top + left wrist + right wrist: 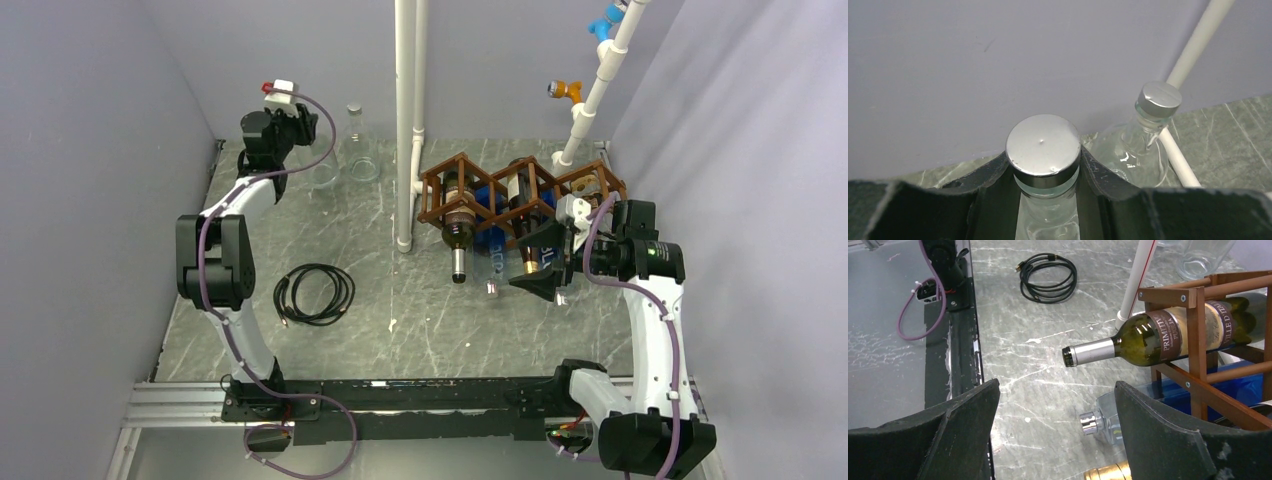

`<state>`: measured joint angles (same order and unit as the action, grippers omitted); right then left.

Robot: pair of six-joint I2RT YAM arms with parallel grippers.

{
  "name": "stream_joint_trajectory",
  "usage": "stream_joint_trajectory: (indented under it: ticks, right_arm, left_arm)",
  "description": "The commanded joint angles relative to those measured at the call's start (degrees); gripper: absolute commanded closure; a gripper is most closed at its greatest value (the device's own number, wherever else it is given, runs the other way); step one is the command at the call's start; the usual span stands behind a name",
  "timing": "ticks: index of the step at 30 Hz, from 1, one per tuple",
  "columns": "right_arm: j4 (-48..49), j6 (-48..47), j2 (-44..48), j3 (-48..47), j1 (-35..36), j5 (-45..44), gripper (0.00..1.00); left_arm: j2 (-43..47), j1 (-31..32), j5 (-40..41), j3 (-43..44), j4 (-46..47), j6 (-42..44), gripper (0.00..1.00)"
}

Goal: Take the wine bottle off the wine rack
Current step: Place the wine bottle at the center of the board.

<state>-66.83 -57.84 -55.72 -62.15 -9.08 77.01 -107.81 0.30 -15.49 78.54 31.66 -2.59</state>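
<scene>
The brown wooden wine rack stands at the back right of the table. A dark green wine bottle with a brown label lies in its left cell, silver neck sticking out toward the front. A gold-capped bottle neck pokes out of the middle cell. My right gripper hangs open in front of the rack, above that gold neck, with nothing between its fingers. Far off at the back left, my left gripper is shut on the neck of an upright clear glass bottle.
A clear bottle with a silver cap lies on the table under the rack beside something blue. A second clear bottle stands beside the held one. A white pipe rises left of the rack. A coiled black cable lies centre-left.
</scene>
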Motion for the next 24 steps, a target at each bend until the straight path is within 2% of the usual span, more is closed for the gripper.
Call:
stream_joint_trajectory:
  ticks: [1,10,19,22,24]
  right_arm:
    - [-0.31,-2.36,-0.41,-1.17,-0.49,2.74,0.12]
    - [-0.24,-2.27,-1.23,-1.22,-1.1,2.98,0.12]
    - [-0.06,-2.1,-1.67,-1.13,-1.93,3.4,0.11]
    - [0.01,-2.03,-1.75,-1.05,-2.23,3.56,0.11]
    - [0.18,-1.93,-1.67,-0.88,-2.41,3.63,0.11]
  left_arm:
    - [-0.05,-0.12,-0.47,8.49,10.06,0.38,1.0]
    - [-5.6,-0.12,-0.62,13.94,8.64,0.21,1.0]
    - [-7.91,-0.12,0.59,12.94,11.15,-0.81,1.0]
    - [-8.03,-0.08,0.19,11.77,11.99,-1.42,0.94]
    - [-7.9,-0.03,-0.2,10.73,12.36,-1.61,0.84]
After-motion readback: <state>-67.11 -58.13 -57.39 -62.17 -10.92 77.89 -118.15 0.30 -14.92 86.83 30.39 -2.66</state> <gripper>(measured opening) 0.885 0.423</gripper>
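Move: My left hand already holds a clear bottle upright by its neck. The bare patch of table it is bound for lies about 4 cm ahead and some 26 cm below. The standing clear bottle is roughly 11 cm to my right and 6 cm ahead; the tall pipe's foot is about 22 cm right and 18 cm back. From my right hand, that patch is roughly 40 cm ahead and 50 cm left. My left hand carries the upright bottle forward at first, then turns the travel into a descent: about 4 cm forward and 4 cm down in all, drawing closer to the standing bottle on its right. I stop with the bottle's base down on the table and keep the fingers shut round the neck below the cap, the wrist barely tilting. ##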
